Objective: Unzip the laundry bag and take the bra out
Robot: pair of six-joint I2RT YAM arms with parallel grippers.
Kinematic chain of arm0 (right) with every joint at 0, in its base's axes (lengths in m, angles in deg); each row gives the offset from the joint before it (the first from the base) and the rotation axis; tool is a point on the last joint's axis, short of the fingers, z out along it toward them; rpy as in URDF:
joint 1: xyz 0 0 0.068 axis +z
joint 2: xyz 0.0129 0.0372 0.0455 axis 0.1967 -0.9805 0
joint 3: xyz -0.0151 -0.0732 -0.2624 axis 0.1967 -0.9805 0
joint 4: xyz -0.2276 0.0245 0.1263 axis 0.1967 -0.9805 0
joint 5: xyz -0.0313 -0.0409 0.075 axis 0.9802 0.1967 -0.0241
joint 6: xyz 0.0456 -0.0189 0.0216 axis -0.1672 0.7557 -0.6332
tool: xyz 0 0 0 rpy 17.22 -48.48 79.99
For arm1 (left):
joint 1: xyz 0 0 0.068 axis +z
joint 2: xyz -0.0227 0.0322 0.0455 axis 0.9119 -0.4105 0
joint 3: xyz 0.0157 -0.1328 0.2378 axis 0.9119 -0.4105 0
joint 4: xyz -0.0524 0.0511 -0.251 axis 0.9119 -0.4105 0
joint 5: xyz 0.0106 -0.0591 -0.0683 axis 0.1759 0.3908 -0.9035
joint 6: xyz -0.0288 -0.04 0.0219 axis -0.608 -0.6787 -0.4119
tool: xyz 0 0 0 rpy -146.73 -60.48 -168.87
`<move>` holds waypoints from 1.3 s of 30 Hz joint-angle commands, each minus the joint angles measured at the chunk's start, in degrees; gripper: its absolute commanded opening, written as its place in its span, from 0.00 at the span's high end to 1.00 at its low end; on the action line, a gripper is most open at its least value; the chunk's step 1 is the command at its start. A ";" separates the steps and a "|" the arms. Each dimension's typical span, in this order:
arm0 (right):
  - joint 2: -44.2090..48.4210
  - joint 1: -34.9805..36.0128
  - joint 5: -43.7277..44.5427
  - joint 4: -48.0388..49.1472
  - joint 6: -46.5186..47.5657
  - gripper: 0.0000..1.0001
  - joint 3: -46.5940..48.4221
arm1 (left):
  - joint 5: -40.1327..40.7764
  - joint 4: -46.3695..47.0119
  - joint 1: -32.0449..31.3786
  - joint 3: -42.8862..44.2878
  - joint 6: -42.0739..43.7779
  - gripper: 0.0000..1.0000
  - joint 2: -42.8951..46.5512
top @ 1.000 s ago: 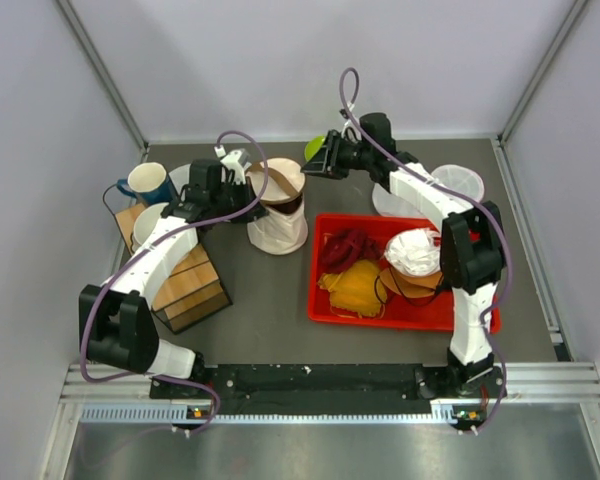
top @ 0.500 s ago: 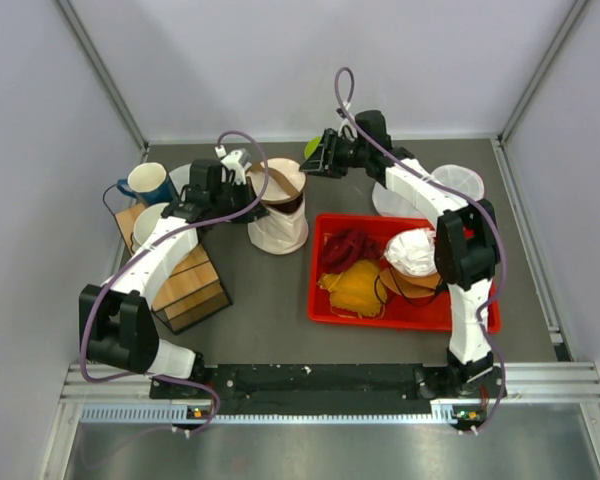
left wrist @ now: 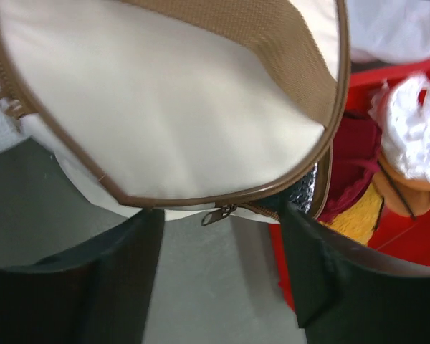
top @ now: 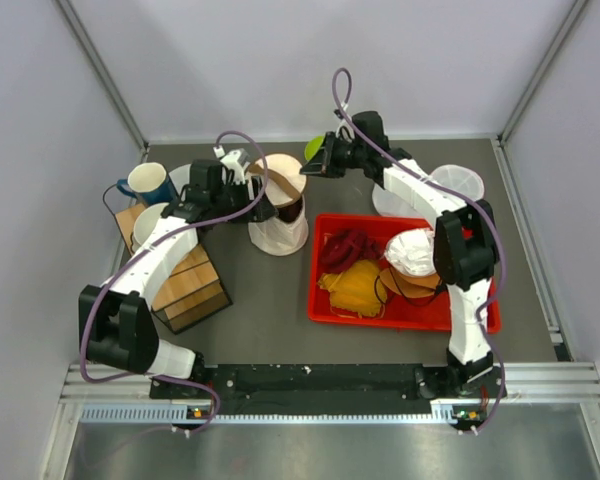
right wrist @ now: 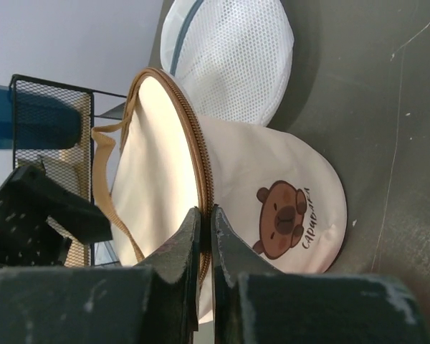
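The cream laundry bag (top: 278,228) stands upright at the middle back of the table, and a bear picture (right wrist: 283,218) shows on its side. Its round lid (top: 280,175) is partly unzipped and tilted up. My right gripper (right wrist: 206,211) is shut on the brown zipper edge at the lid's rim, reaching in from the right (top: 318,165). My left gripper (left wrist: 218,265) is open just left of the bag, and the zipper pull (left wrist: 218,213) hangs free between its fingertips. A dark gap (left wrist: 303,190) shows under the lid. The bra is hidden.
A red tray (top: 400,318) right of the bag holds a dark red garment (top: 347,247), a yellow cloth (top: 355,285) and a white cupped garment (top: 415,250). A white mesh pouch (right wrist: 229,57) lies left of the bag. A blue mug (top: 145,183) and a wire basket (top: 185,285) stand at the left.
My left gripper has opened and let go of the zipper pull. My right gripper has closed on the lid's zipper edge, and the lid now stands tilted up with a dark gap.
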 commanded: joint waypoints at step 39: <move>19.94 10.25 11.30 5.69 4.44 1.00 -11.04 | 21.44 -31.02 -7.27 46.62 -14.84 0.02 -17.25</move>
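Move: At the right hand, the shut fingers already pinch the rim of the laundry bag's lid; the lid's middle is about 5 cm to its left and 3 cm back. From the left hand, half open by the zipper pull, the lid's middle lies some 5 cm ahead and 2 cm right, the bag's body 2 cm ahead, 2 cm right and 10 cm below. On the table 18 cm below the left hand, the mesh bag is 7 cm ahead and 13 cm left. Keeping its pinch on the lid rim, the right hand draws it back about 7 cm and up as much, drifting a little left, to swing the lid open. The left hand spreads its fingers fully and leaves the zipper corner, rising with a brief swing left and back right, then climbs forward over the lid, turning some 20 degrees counter-clockwise, and finally sinks slightly, ending about 14 cm higher and 7 cm forward. ##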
